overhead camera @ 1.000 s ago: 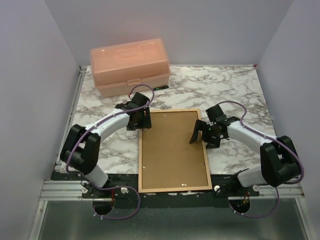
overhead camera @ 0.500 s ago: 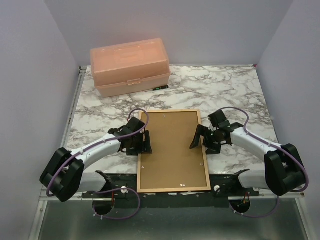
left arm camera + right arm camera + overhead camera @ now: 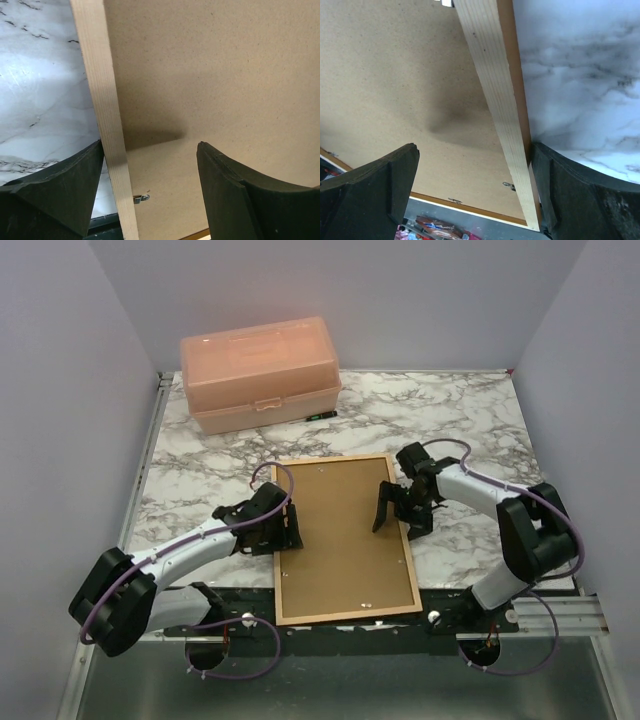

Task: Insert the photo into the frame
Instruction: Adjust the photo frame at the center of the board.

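Observation:
The frame (image 3: 279, 575) lies face down on the marble table, its brown backing board (image 3: 340, 540) filling it. The photo is hidden. My left gripper (image 3: 285, 529) is open astride the left rail (image 3: 107, 125): one finger (image 3: 65, 190) sits against the rail's outer side, the other (image 3: 235, 195) stands over the board (image 3: 210, 75). My right gripper (image 3: 397, 524) is open astride the right rail (image 3: 495, 90), with one finger (image 3: 580, 190) against its outer side and the other (image 3: 370, 195) far off over the board (image 3: 395, 75).
A pink plastic box (image 3: 258, 372) stands shut at the far left of the table (image 3: 460, 420). Small metal turn clips (image 3: 141, 198) (image 3: 509, 186) sit along the inside of the rails. The frame's near end overhangs the black table edge (image 3: 240, 598).
My left gripper came down the left rail from the far corner to its middle. My right gripper moved slightly farther and inward. The frame's far end shifted left.

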Available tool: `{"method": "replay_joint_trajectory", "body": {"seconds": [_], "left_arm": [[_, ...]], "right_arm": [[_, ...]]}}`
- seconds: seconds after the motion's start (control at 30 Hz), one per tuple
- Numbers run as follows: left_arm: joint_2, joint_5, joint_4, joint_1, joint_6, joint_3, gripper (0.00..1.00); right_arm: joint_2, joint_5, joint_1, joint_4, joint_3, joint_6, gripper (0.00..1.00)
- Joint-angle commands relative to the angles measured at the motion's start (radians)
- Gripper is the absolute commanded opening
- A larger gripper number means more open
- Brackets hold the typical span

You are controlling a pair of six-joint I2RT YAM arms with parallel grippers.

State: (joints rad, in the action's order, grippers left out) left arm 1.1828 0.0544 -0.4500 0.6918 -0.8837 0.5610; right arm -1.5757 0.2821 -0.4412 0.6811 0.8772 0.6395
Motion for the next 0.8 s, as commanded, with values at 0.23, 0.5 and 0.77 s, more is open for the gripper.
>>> {"method": "replay_joint_trajectory", "body": {"seconds": [0.23,0.5,0.77], "left_arm": [[0.003,0.255,0.146,0.108,-0.175,0.036,0.73],[0.027,0.265,0.193,0.185,-0.205,0.069,0.73],[0.084,0.27,0.184,0.242,-0.212,0.104,0.73]], "right_arm": [[-0.247,0.165,-0.053,-0.163,0.378,-0.001,1.0],[-0.405,0.096,-0.053,-0.072,0.583,-0.078,1.0],[-0.411,-0.22,-0.052,0.063,0.686,-0.132,1.0]]}}
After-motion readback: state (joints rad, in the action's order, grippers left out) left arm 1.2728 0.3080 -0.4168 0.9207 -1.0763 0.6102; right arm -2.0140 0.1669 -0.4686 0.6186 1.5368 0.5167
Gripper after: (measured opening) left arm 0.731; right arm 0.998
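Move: The photo frame lies back side up, with each hand's outer finger already against an outer side. Its middle is about 14 cm left and 1 cm back of the right hand and 14 cm right and 3 cm ahead of the left; the right bar runs 3 cm right of the right hand, the left bar 3 cm left of the left hand, everything 1–2 cm lower. The far right corner is about 22 cm ahead and 2 cm left of the right hand, the near left corner 19 cm back and 1 cm left of the left hand. With its outer finger starting against the outside of the right bar, the right hand sweeps some 18 cm forward and about 7 cm left, rising slightly as its fingertips tilt forward, and drives that side of the frame around counter-clockwise. The left hand, after a slow start, goes back and right by about the same amount each way with its outer finger on the left bar, tips its fingertips back towards the base and turns a little clockwise; both grippers stay open and end close beside or over the bars. ##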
